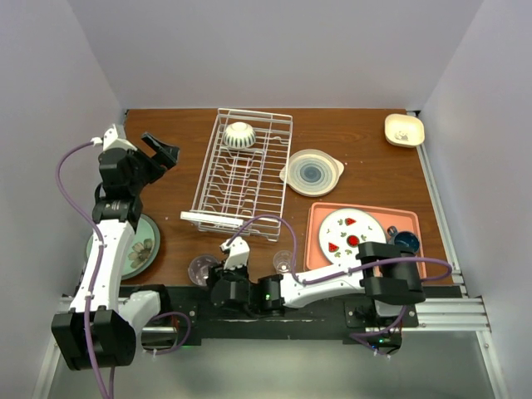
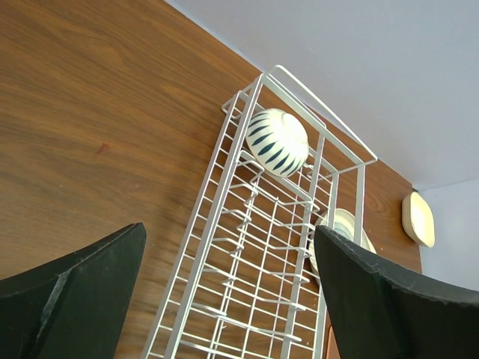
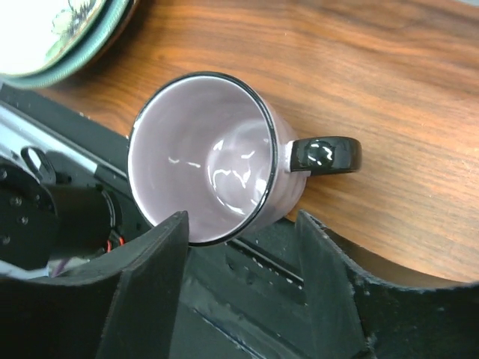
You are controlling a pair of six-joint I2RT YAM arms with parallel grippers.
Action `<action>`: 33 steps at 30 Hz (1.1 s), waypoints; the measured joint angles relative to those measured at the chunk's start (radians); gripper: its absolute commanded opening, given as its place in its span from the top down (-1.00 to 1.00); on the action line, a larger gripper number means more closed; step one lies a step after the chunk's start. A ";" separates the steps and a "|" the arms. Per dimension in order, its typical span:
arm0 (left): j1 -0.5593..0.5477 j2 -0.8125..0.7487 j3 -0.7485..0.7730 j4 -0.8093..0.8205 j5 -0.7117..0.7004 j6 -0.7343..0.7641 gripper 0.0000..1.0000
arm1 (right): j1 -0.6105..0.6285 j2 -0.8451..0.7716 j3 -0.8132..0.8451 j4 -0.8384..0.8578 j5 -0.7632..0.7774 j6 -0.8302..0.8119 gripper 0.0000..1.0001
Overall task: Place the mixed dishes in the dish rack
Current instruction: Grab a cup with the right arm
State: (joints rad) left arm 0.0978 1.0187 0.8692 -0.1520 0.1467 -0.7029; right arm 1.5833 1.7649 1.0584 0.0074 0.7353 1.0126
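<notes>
The white wire dish rack point(image 1: 241, 170) stands mid-table with a striped white bowl point(image 1: 238, 135) upside down at its far end. In the left wrist view the dish rack point(image 2: 247, 254) and the bowl point(image 2: 277, 140) lie below my left gripper point(image 2: 228, 230), which hangs open and empty; from above, that gripper point(image 1: 162, 151) is left of the rack. A pale purple cup point(image 3: 209, 161) with black rim and handle stands at the table's near edge. My right gripper point(image 3: 239, 224) is open, one finger over the cup's mouth and the other outside its wall. From above, the cup point(image 1: 202, 268) sits beside the right gripper point(image 1: 214, 278).
A small clear glass point(image 1: 283, 261) stands near the front edge. A salmon tray point(image 1: 320, 249) holds a patterned plate point(image 1: 352, 230). A cream blue-ringed plate point(image 1: 312, 172) lies right of the rack, a green plate point(image 1: 137, 247) at front left, a white square dish point(image 1: 404, 130) at back right.
</notes>
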 measured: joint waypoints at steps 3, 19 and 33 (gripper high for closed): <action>0.000 -0.011 0.000 -0.005 -0.003 0.008 -1.00 | 0.000 0.013 0.021 -0.007 0.017 0.019 0.07; 0.000 -0.054 0.000 -0.053 -0.024 0.027 -1.00 | 0.000 0.111 0.122 -0.072 0.036 0.041 0.24; 0.000 -0.073 0.000 -0.059 -0.027 0.034 -1.00 | 0.000 0.104 0.093 -0.142 0.029 -0.011 1.00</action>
State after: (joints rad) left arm 0.0978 0.9459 0.8692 -0.2111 0.1192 -0.6693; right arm 1.5833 1.8690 1.1515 -0.1345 0.7647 1.0012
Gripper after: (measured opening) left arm 0.997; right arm 0.106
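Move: The cup stands by the front edge of the table, its middle about 5 cm left, 1 cm ahead and 7 cm below the right hand, with its handle pointing forward and right. From that hand, the small glass is roughly 17 cm right and 2 cm ahead, the green plate some 23 cm left and 8 cm ahead. The middle of the dish rack is about 28 cm ahead and 5 cm right. From the left hand, the cup lies about 27 cm back, 11 cm right and 23 cm below. Leftward at first, some 2 cm over the cup's right rim, the right hand narrows its half-open fingers. Then it sinks about 3 cm to straddle the rim, shuts them on the cup's wall to the right side of the mouth, and edges back right a couple of centimetres with the grip kept, its left side rolling down some 10 degrees. ##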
